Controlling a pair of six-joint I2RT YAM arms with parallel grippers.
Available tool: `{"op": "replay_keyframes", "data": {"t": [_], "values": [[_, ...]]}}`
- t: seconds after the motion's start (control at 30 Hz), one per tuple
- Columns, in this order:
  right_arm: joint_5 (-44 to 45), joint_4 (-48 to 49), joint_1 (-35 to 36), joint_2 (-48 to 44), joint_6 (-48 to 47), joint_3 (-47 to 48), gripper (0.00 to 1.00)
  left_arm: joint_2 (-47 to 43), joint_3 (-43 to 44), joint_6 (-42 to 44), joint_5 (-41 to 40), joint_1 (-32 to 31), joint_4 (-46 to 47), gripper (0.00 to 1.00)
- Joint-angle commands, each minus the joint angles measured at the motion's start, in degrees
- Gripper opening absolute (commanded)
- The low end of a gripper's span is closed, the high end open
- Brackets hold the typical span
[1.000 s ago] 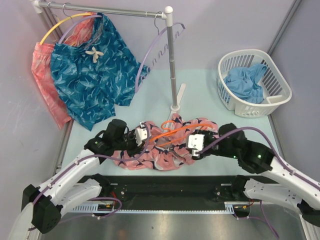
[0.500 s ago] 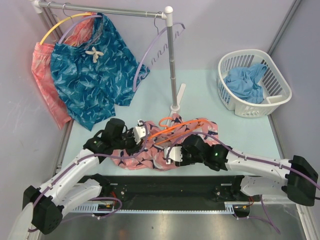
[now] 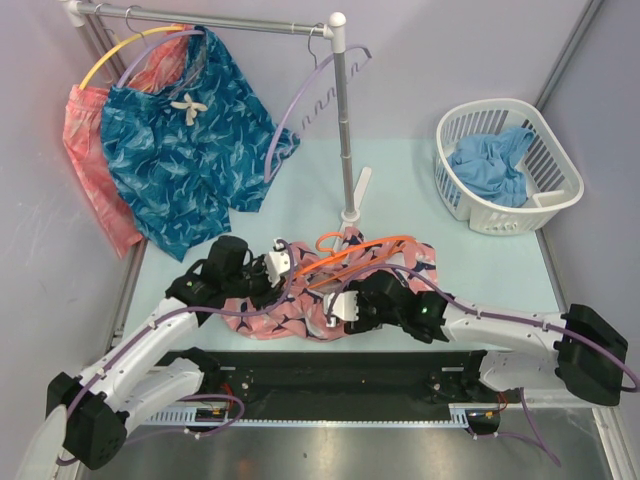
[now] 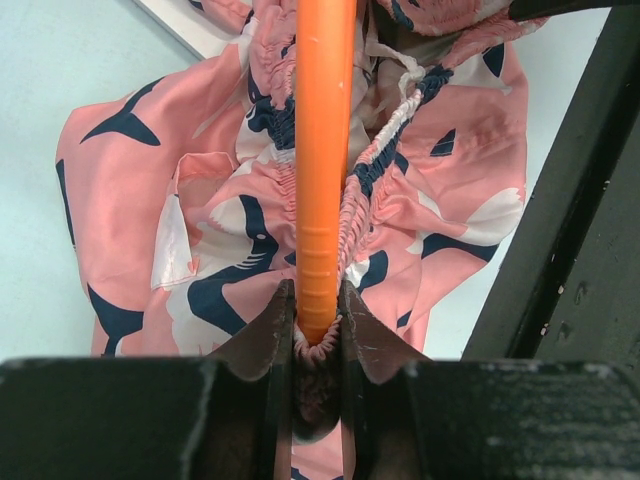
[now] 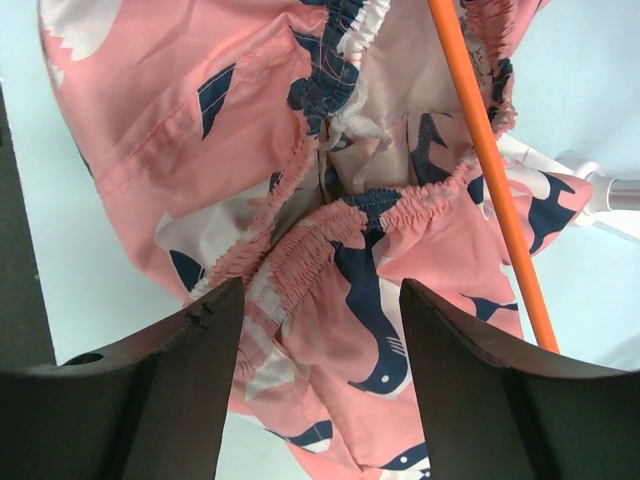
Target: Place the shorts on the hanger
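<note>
The salmon-pink shorts [image 3: 300, 312] with navy and white shapes lie bunched on the table near its front edge. The orange hanger [image 3: 355, 252] lies across them, its hook toward the rack pole. My left gripper [image 3: 283, 263] is shut on the hanger's left end, with a bit of the elastic waistband pinched in too; the left wrist view shows the hanger bar [image 4: 324, 160] running up from the jaws over the shorts [image 4: 200, 200]. My right gripper [image 3: 340, 308] is open just above the shorts [image 5: 340, 300], jaws either side of the waistband, with the hanger [image 5: 490, 170] to its right.
A clothes rack [image 3: 343, 120] stands at the back with teal-blue shorts [image 3: 185, 150], a coral garment [image 3: 85, 150], a yellow hanger [image 3: 110, 55] and lavender hangers [image 3: 300, 100]. A white laundry basket [image 3: 505, 165] with blue cloth sits at the back right.
My right arm has moved down to the shorts' front middle, its gripper open over the waistband. The left gripper has stayed shut on the hanger.
</note>
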Motion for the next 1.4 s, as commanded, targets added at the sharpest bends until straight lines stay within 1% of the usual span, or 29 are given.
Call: {"op": "replay_keyframes", "data": {"t": [0.0, 0.17, 0.3, 0.4, 0.47, 0.5, 0.53, 0.6, 0.63, 0.73, 0.8, 0.83, 0.93, 0.97, 1.07, 1.17, 1.2, 1.27, 1.3, 1.37], "values": [[0.5, 4.6, 0.3, 1.4, 0.7, 0.8, 0.69, -0.2, 0.1, -0.8, 1.9, 0.4, 2.0, 0.00], [2.4, 5.8, 0.0, 4.8, -1.1, 0.8, 0.69, -0.7, 0.1, -0.8, 1.7, 0.7, 1.7, 0.00], [4.4, 3.7, -1.7, 6.8, -3.3, 0.7, 0.69, -0.5, 0.2, -0.7, 2.5, 1.8, 1.5, 0.00], [6.1, 2.4, -2.5, 6.2, -5.1, -0.4, 0.68, -0.2, 0.3, -0.5, 3.4, 2.9, 1.1, 0.00], [9.1, 3.2, -2.1, 5.4, -6.8, -1.7, 0.67, 0.0, 0.3, -0.3, 3.8, 3.2, 1.0, 0.00], [10.5, 3.5, -2.4, 4.6, -6.9, -2.1, 0.65, -0.1, 0.3, -0.1, 4.3, 3.7, 1.0, 0.00], [11.4, 3.5, -2.7, 4.3, -6.5, -2.1, 0.59, -0.3, 0.2, -0.1, 4.4, 3.8, 0.8, 0.00], [13.1, 3.4, -4.2, 2.8, -6.3, -2.1, 0.54, -0.4, 0.3, 0.1, 5.0, 4.6, 0.5, 0.00], [13.5, 3.3, -5.1, 2.3, -5.9, -2.0, 0.49, -0.4, 0.2, 0.3, 5.1, 4.8, 0.4, 0.00], [13.8, 2.6, -9.5, 0.6, -4.5, -1.6, 0.43, -0.5, 0.3, 0.5, 5.7, 5.3, 0.2, 0.00], [13.0, 2.2, -12.7, 0.1, -3.7, -1.1, 0.41, -0.5, 0.3, 0.7, 6.0, 5.4, 0.2, 0.00], [12.7, 2.1, -13.4, -0.1, -3.7, -0.9, 0.37, -0.4, 0.2, 0.7, 6.0, 5.4, 0.2, 0.00], [12.4, 1.6, -15.4, 0.2, -3.3, -0.3, 0.34, -0.2, 0.2, 0.7, 6.2, 5.4, 0.1, 0.00], [10.5, 1.2, -16.5, 0.1, -2.8, -0.2, 0.34, -0.3, 0.2, 0.8, 6.4, 5.4, 0.1, 0.00], [8.3, 0.9, -16.9, -0.5, -1.4, 0.2, 0.33, -0.4, 0.3, 0.7, 6.3, 5.4, 0.3, 0.01], [7.4, -1.2, -17.6, -1.5, -0.2, 0.6, 0.04, -0.8, 0.5, 0.6, 5.6, 6.1, 0.0, 0.00], [6.7, -2.1, -19.5, -2.3, 0.6, 0.6, 0.00, -1.3, 0.5, 0.7, 6.0, 6.8, -0.2, 0.00], [4.4, -5.2, -22.2, -4.6, 1.5, 0.6, 0.00, -1.8, 0.6, 1.3, 6.6, 9.6, -0.5, 0.00], [3.8, -6.1, -24.9, -5.4, 2.2, 0.6, 0.00, -2.1, 0.7, 1.9, 6.8, 10.6, -0.9, 0.00], [1.4, -7.9, -27.9, -7.1, 3.0, 0.6, 0.00, -2.5, 1.1, 4.2, 7.2, 13.0, -2.4, 0.00]]}}
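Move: The free right end of the shorts' waistband lies almost under the open right fingers, about 4 cm below and 1 cm to their left. From the right hand, the orange hanger's free end is about 15 cm to the right, 13 cm ahead and slightly higher, while its hook is some 14 cm ahead and 4 cm left. The left hand, still pinching the waistband with the hanger's other end, has the free waistband end about 13 cm to its right, 6 cm back and 7 cm lower. The waistband's free end is what the right hand takes: it dips about 3 cm into the cloth, then sweeps right and forward while rising again, some 12 cm in all, turning about 20 degrees clockwise. Its fingers narrow on the way and shut late, pinching the waistband and still drawing right at the end. The left hand keeps its pinch on waistband and hanger and gives way left by about 1.5 cm. ##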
